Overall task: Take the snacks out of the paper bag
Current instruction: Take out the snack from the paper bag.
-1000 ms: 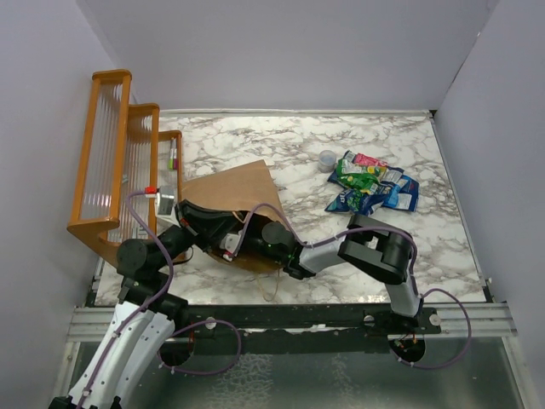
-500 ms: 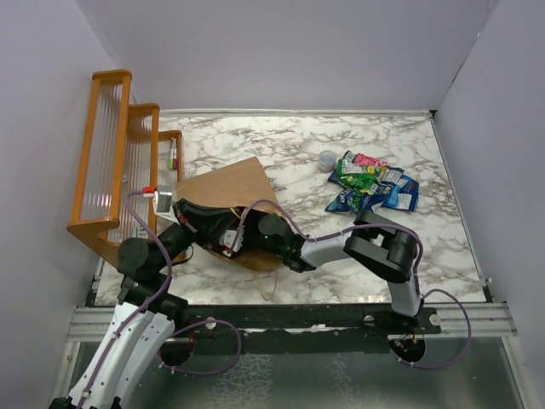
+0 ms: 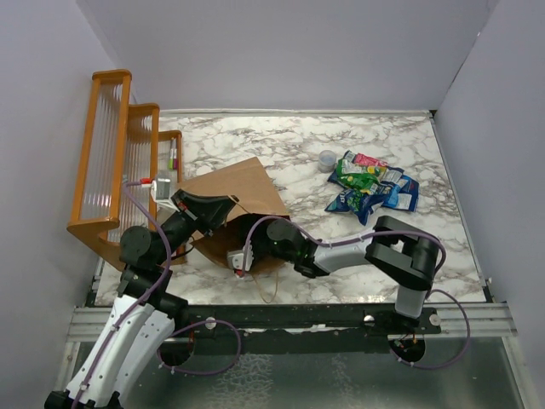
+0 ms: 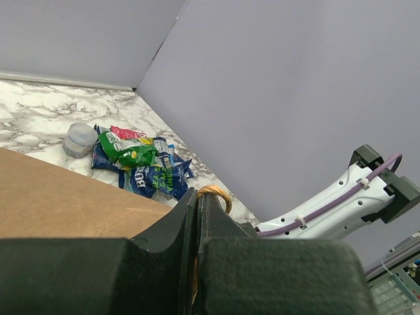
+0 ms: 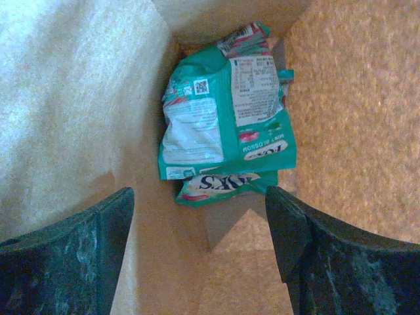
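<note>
The brown paper bag lies on its side at the table's left, its mouth toward the arms. My left gripper is shut on the bag's twisted handle, which loops out above the fingertips of the left gripper. My right gripper is open inside the bag, a short way from two teal snacks: one packet lies on another at the bag's bottom. Nothing sits between its fingers. Several more snacks lie piled on the marble at the right.
A small clear cup stands just left of the snack pile. An orange wooden rack fills the far left, close behind the bag. The right arm stretches low across the table's front. Grey walls enclose the table.
My right gripper has shifted slightly right inside the bag and its jaws have opened wider. The left gripper has shifted toward the table's far side with the handle, and the bag has moved slightly.
</note>
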Robot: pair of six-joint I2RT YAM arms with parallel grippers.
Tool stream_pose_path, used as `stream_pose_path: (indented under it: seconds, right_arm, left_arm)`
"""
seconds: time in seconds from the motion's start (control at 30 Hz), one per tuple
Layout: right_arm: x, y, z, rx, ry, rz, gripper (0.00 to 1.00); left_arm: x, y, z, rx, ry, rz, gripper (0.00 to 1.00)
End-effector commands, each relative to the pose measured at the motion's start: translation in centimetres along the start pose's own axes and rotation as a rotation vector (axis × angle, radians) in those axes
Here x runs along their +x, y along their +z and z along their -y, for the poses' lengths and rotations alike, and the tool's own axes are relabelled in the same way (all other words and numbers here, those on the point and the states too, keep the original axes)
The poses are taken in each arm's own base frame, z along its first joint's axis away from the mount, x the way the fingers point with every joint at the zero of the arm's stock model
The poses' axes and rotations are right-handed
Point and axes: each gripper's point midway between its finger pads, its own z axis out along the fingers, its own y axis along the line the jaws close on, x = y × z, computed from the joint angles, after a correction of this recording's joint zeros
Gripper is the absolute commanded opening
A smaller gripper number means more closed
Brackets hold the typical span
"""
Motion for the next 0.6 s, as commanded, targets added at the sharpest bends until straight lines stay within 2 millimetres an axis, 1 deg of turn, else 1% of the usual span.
stream_pose_path:
  seconds: [0.0, 0.07, 0.13, 0.23, 0.3, 0.33, 0.5, 0.57]
  right_arm:
    - [-1.6, 0.3, 1.1, 0.044, -0.168, 0.016, 0.81]
    - [-1.6, 0.7, 1.8, 0.077, -0.189, -0.004, 0.81]
    - [-1.3, 1.4, 1.9, 0.051, -0.191, -0.026, 0.78]
    - [-1.8, 2.3, 2.3, 0.047, -0.194, -0.006, 0.77]
    - [-1.5, 3.4, 1.6, -0.012, -0.202, -0.021, 0.77]
    - [-1.6, 3.8, 1.7, -0.015, -0.202, -0.021, 0.77]
    - [-1.9, 5.7, 2.3, -0.025, -0.193, 0.006, 0.83]
    - [-1.4, 6.6, 2.4, -0.021, -0.182, 0.0, 0.87]
  left_arm:
    - [-2.8, 0.4, 1.4, 0.021, 0.013, 0.099, 0.0]
    - [-3.1, 0.5, 1.5, 0.015, 0.021, 0.104, 0.0]
    - [-3.1, 0.6, 1.8, 0.03, 0.027, 0.096, 0.0]
    - [-2.5, 0.6, 2.4, 0.072, 0.03, 0.066, 0.0]
    - [-2.1, 0.4, 2.7, 0.096, 0.028, 0.051, 0.0]
    - [-1.9, 0.3, 2.9, 0.106, 0.026, 0.044, 0.0]
    - [-1.2, -0.4, 3.9, 0.157, 0.029, 0.02, 0.0]
    - [-0.9, -0.6, 4.3, 0.18, 0.036, 0.001, 0.0]
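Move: The green snack packet lies deep in the paper bag, about 12 cm left of the right hand, some 3 cm ahead and 6 cm below. A second green packet is tucked under it, roughly 2 cm farther out. The wooden tray outside the bag is about 19 cm left of the right hand and 5 cm ahead. From the left hand, which already holds the bag's handle, the packet lies some 14 cm left, 6 cm ahead and 30 cm below. Right hand, open, reaches about 5 cm left towards the packet, rising slightly; left hand lifts the handle 2 cm. ##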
